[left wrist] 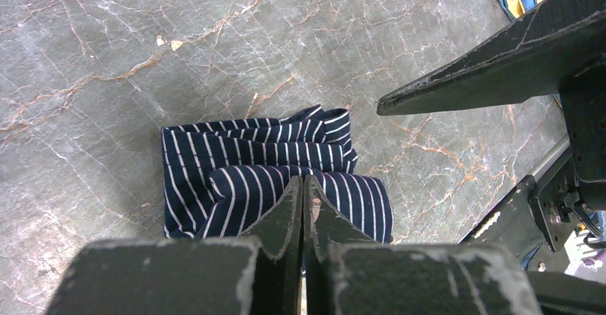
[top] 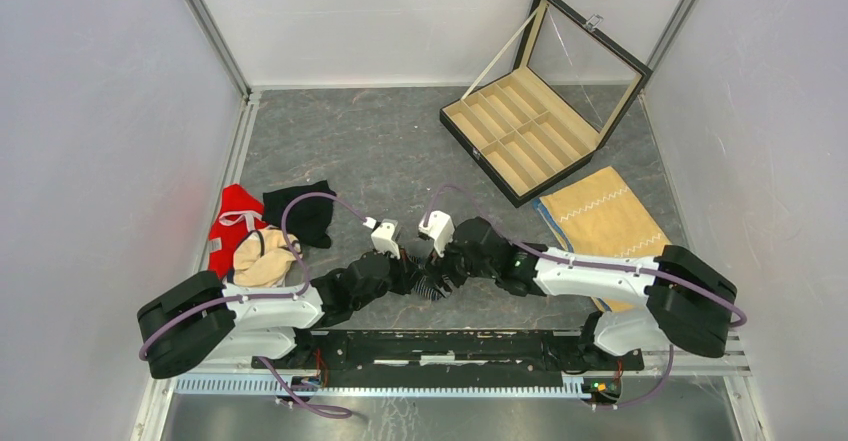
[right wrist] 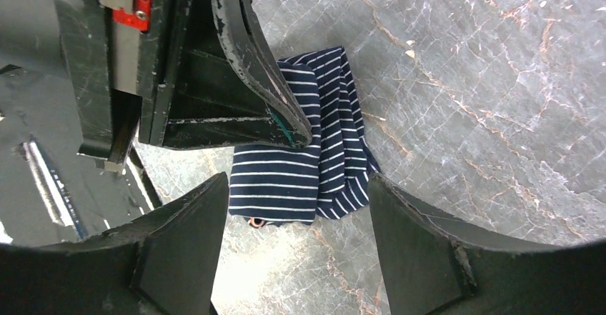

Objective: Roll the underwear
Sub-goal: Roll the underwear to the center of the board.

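The navy striped underwear (left wrist: 243, 158) lies folded into a small bundle on the grey marble tabletop, near the front middle edge; in the top view only a bit of it (top: 432, 287) shows between the two wrists. My left gripper (left wrist: 302, 181) is shut, its tips resting on the bundle's near fold with no fabric seen between them. My right gripper (right wrist: 299, 183) stands open, a finger on either side of the bundle's (right wrist: 321, 165) end, not touching it. The plain black underwear (top: 300, 211) lies at the left, apart from both grippers.
A red garment (top: 234, 223) and a beige one (top: 264, 259) lie beside the black briefs at the left. An open wooden compartment box (top: 520, 131) stands at the back right. In front of it lies a flat tan cloth (top: 605, 216) with white zigzag stitching.
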`<state>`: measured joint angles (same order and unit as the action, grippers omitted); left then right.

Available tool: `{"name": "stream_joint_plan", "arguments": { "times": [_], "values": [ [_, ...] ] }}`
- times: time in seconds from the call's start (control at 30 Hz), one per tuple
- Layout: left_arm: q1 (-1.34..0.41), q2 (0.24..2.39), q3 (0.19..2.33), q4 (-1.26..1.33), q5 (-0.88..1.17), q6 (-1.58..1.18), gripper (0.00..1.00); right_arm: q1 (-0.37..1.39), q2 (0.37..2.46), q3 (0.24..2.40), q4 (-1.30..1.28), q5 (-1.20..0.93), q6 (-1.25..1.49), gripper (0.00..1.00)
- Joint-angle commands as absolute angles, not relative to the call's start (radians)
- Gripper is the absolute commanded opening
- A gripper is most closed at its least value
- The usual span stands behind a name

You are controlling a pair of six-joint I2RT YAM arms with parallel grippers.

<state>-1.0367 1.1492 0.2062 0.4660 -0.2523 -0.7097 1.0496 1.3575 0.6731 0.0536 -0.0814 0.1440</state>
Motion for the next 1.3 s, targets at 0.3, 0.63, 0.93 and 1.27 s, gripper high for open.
{"name": "stream_joint_plan", "arguments": {
  "times": [0.3,0.63,0.93,1.27],
  "values": [
    [-1.041,1.167,0.175,0.377,-0.261,-0.735,0.02,1.237,1.453,0.699,0.096,0.232,0.079,0.75],
    [-1.040,1.165,0.176,0.378,-0.261,-0.736,0.02,1.262,1.514,0.674,0.167,0.264,0.087,0.58],
    [-1.040,1.060,0.206,0.321,-0.310,-0.750,0.02,1.258,1.520,0.655,0.169,0.269,0.145,0.12],
    [-1.039,0.811,0.246,0.150,-0.359,-0.742,0.09,1.166,1.484,0.582,0.207,0.123,0.301,0.00]
  ]
}}
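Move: The folded striped underwear lies under the shut left fingertips, its middle about 1 cm ahead of the left hand, 1 cm right and 2 cm below. From the open right hand that middle is some 3 cm to the left, level fore and aft, and 5 cm below. The black underwear sits roughly 24 cm left of the left hand and 10 cm farther out; the box is about 17 cm right of the right hand and 28 cm ahead, the yellow cloth about 35 cm right and 8 cm ahead. While the shut left fingertips keep holding the underwear down, the right hand sinks about 4 cm and draws back some 2 cm, edging left and tilting its fingers roughly 10 degrees steeper, then closes its wide-open fingers almost fully and pinches the near right-hand end of the roll. With that grip closing, the left fingers come free of the cloth, rising about 3 cm and going left about 2 cm still all but shut, as the right hand eases slightly forward and turns a few degrees clockwise. ##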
